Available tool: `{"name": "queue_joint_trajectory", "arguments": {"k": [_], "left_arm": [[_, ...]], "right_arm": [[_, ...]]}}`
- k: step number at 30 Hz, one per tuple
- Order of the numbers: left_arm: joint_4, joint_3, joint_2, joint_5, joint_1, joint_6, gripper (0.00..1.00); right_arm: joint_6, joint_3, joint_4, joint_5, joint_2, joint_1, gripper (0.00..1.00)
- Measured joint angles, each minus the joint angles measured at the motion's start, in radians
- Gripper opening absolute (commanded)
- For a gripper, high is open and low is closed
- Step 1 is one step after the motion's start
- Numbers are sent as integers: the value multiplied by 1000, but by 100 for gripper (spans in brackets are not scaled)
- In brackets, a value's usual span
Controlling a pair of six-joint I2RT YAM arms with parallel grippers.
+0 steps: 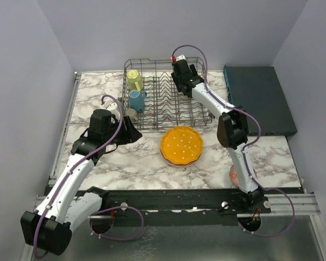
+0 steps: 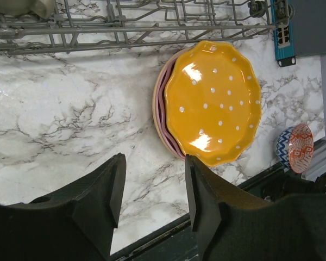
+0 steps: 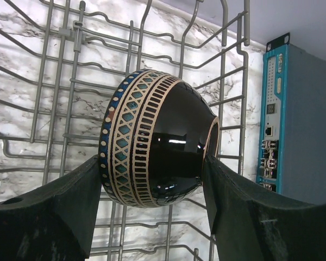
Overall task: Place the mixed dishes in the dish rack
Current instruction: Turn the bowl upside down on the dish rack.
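My right gripper [image 3: 152,174] is shut on a dark brown bowl [image 3: 157,147] with a cream and teal patterned band, held on its side over the wires of the dish rack [image 3: 60,109]. From above, that gripper [image 1: 180,73] hangs over the rack's [image 1: 152,61] back right part. An orange dotted plate [image 1: 181,145] lies on a pink plate [image 2: 163,109] just in front of the rack. My left gripper [image 2: 155,187] stands open above bare marble, left of the plates, holding nothing. A yellow mug [image 1: 134,79] and a blue mug [image 1: 136,99] sit in the rack's left side.
A bowl, red-patterned inside and blue-white outside, rests near the table's front right edge, partly behind the right arm. A flat dark teal box [image 1: 259,100] lies right of the rack. A grey-olive mug [image 1: 131,114] sits at the rack's front left corner.
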Motion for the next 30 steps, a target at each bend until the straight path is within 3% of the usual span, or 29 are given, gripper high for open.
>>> {"name": "queue_joint_trajectory", "arguments": {"k": [14, 30], "left_arm": [[0, 0, -1, -3, 0, 0, 52], [0, 0, -1, -4, 0, 3, 52]], "right_arm": [[-179, 0, 155, 77, 68, 0, 33], [-256, 0, 248, 101, 145, 0, 35]]}}
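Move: The right hand already grips the bowl on its side, mouth towards its left, over the rack's far right part. The spot it is heading for lies roughly 4 cm ahead, about 1 cm to the right and some 8 cm below. The green mug stands about 19 cm left and 1 cm back, the blue mug also 19 cm left but 10 cm back. From the left hand that spot is some 33 cm ahead, 19 cm right and 13 cm down. Forward first and then mostly down, the right hand carries the held bowl about 3.5 cm farther out and 4 cm lower into the rack's far right corner area. The wrist rolls its left side down by roughly 15 degrees, early for the most part, bringing the bowl's mouth further towards the wires; both fingers keep their grip. ##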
